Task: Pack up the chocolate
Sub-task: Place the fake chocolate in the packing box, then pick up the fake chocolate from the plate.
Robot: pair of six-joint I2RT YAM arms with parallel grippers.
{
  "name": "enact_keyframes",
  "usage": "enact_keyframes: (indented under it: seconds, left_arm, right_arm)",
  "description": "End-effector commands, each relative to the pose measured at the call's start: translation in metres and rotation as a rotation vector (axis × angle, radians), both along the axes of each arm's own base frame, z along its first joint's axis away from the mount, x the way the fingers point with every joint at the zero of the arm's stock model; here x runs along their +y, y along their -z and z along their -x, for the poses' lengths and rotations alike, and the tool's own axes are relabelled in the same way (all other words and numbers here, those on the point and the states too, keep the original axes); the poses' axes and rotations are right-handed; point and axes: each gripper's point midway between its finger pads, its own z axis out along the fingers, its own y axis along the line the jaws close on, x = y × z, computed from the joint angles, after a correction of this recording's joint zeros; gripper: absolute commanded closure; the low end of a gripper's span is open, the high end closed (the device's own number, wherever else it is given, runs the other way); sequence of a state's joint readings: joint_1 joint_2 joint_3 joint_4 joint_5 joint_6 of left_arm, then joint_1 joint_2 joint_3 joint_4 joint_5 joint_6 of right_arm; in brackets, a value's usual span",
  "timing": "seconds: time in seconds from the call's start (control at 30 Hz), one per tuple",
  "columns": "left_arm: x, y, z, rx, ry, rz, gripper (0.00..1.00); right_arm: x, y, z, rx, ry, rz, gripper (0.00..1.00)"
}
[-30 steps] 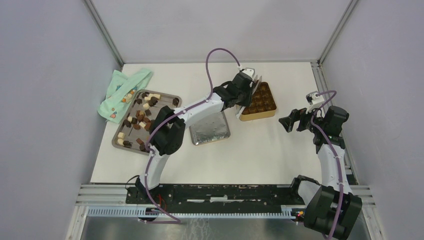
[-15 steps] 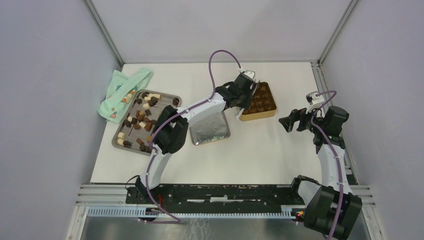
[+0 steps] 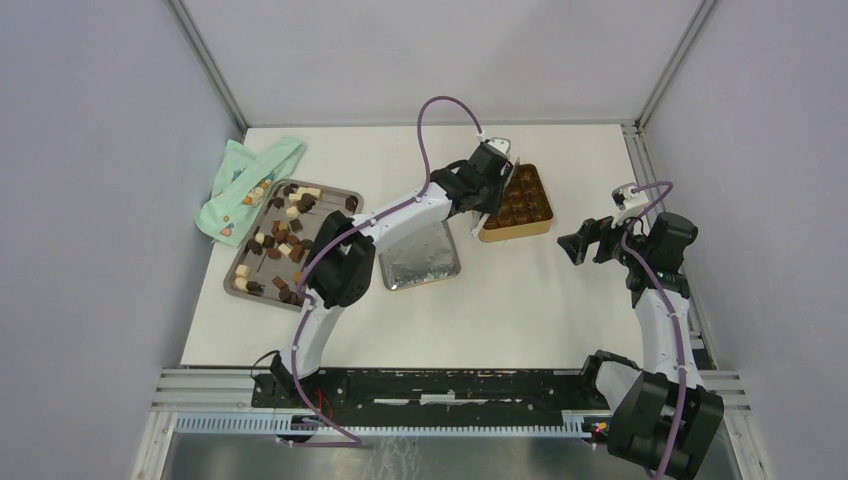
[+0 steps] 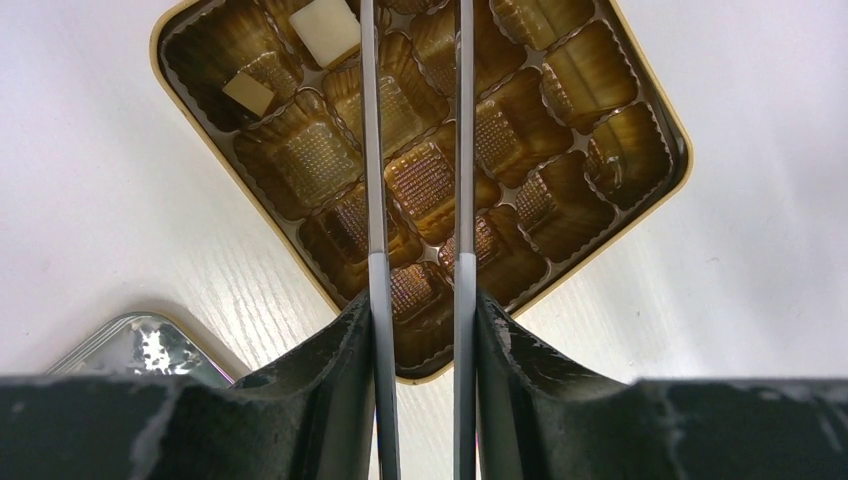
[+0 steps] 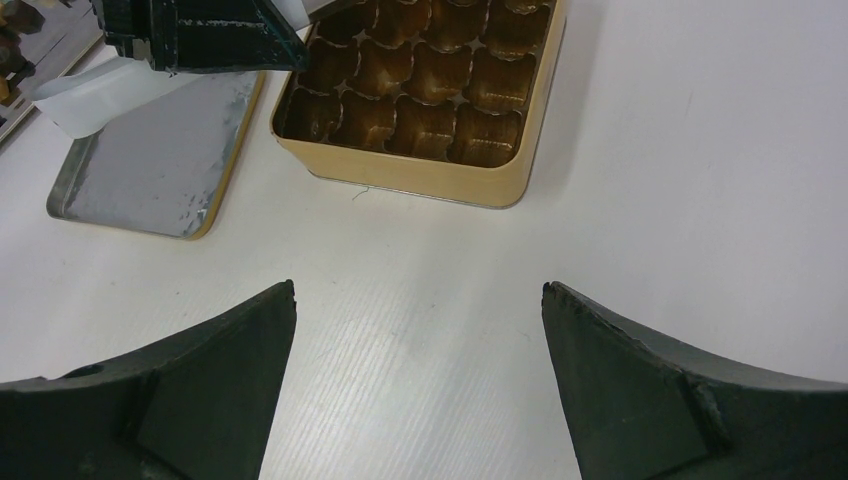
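Note:
My left gripper (image 4: 418,300) is shut on the long metal tweezers (image 4: 368,150). Their two blades run out over the gold tin (image 4: 300,160), and their tips pass beyond the top edge of the left wrist view. Two cream-white chocolate pieces (image 4: 328,25) lie in compartments at the tin's far left corner; the other compartments in view hold nothing. Several more chocolate chunks (image 3: 280,235), dark, brown and cream, lie on the grey tray (image 3: 335,195) at the left. My right gripper (image 5: 420,295) hangs open over bare table, to the right of the tin (image 3: 518,205).
A silver lid (image 3: 420,255) lies flat just left of the tin, also in the right wrist view as the lid (image 5: 160,160). A green cloth (image 3: 248,185) lies behind the tray. Grey walls close in the white table on three sides.
The left gripper with the tweezers has shifted slightly over the tin. The right arm has not moved.

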State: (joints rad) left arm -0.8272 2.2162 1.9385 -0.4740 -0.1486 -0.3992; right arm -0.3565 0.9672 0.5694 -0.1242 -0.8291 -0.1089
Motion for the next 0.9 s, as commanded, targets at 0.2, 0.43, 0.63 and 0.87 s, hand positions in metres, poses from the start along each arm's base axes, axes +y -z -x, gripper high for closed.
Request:
enact_keyframes:
  seconds: [0.2,0.43,0.63,0.87]
  left_arm:
    - [-0.015,-0.029,-0.011,-0.073,0.015,0.049,0.57]
    - [-0.016,-0.066,-0.012,-0.115,0.003,0.116,0.6]
    - [0.001,-0.113,0.001,-0.148,-0.007,0.207,0.6]
    - [0.059,-0.132,0.027,-0.112,-0.047,0.232,0.61]
  right_arm:
    - [-0.002,-0.009,-0.003,-0.045,0.004,0.011,0.02]
    - [-0.002,-0.009,-0.003,-0.044,0.003,0.013,0.02]
    - [-0.003,-0.008,-0.002,-0.046,0.003,0.02,0.02]
    - [-0.003,-0.007,-0.002,-0.046,0.003,0.023,0.02]
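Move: The tips of the tongs in my left hand are down in the far row of the packing box. The fake chocolate's slot there, third from the left, is about 6 cm ahead of my hand, 6 cm to its right and 9 cm below. A white piece sits roughly 3 cm left of that slot; the box's middle is level with my hand and 4 cm right, the silver lid 10 cm back and 16 cm left. From my right hand that slot is about 15 cm ahead and 14 cm left. I ease the tongs up out of the slot with my left hand, barely a centimetre at first, then lift away fast, swinging left and a little back from the box: about 6 or 7 cm up and 3 left in all. My fingers keep their hold on the tongs with hardly any change in the gap, and the wrist tips only slightly. ##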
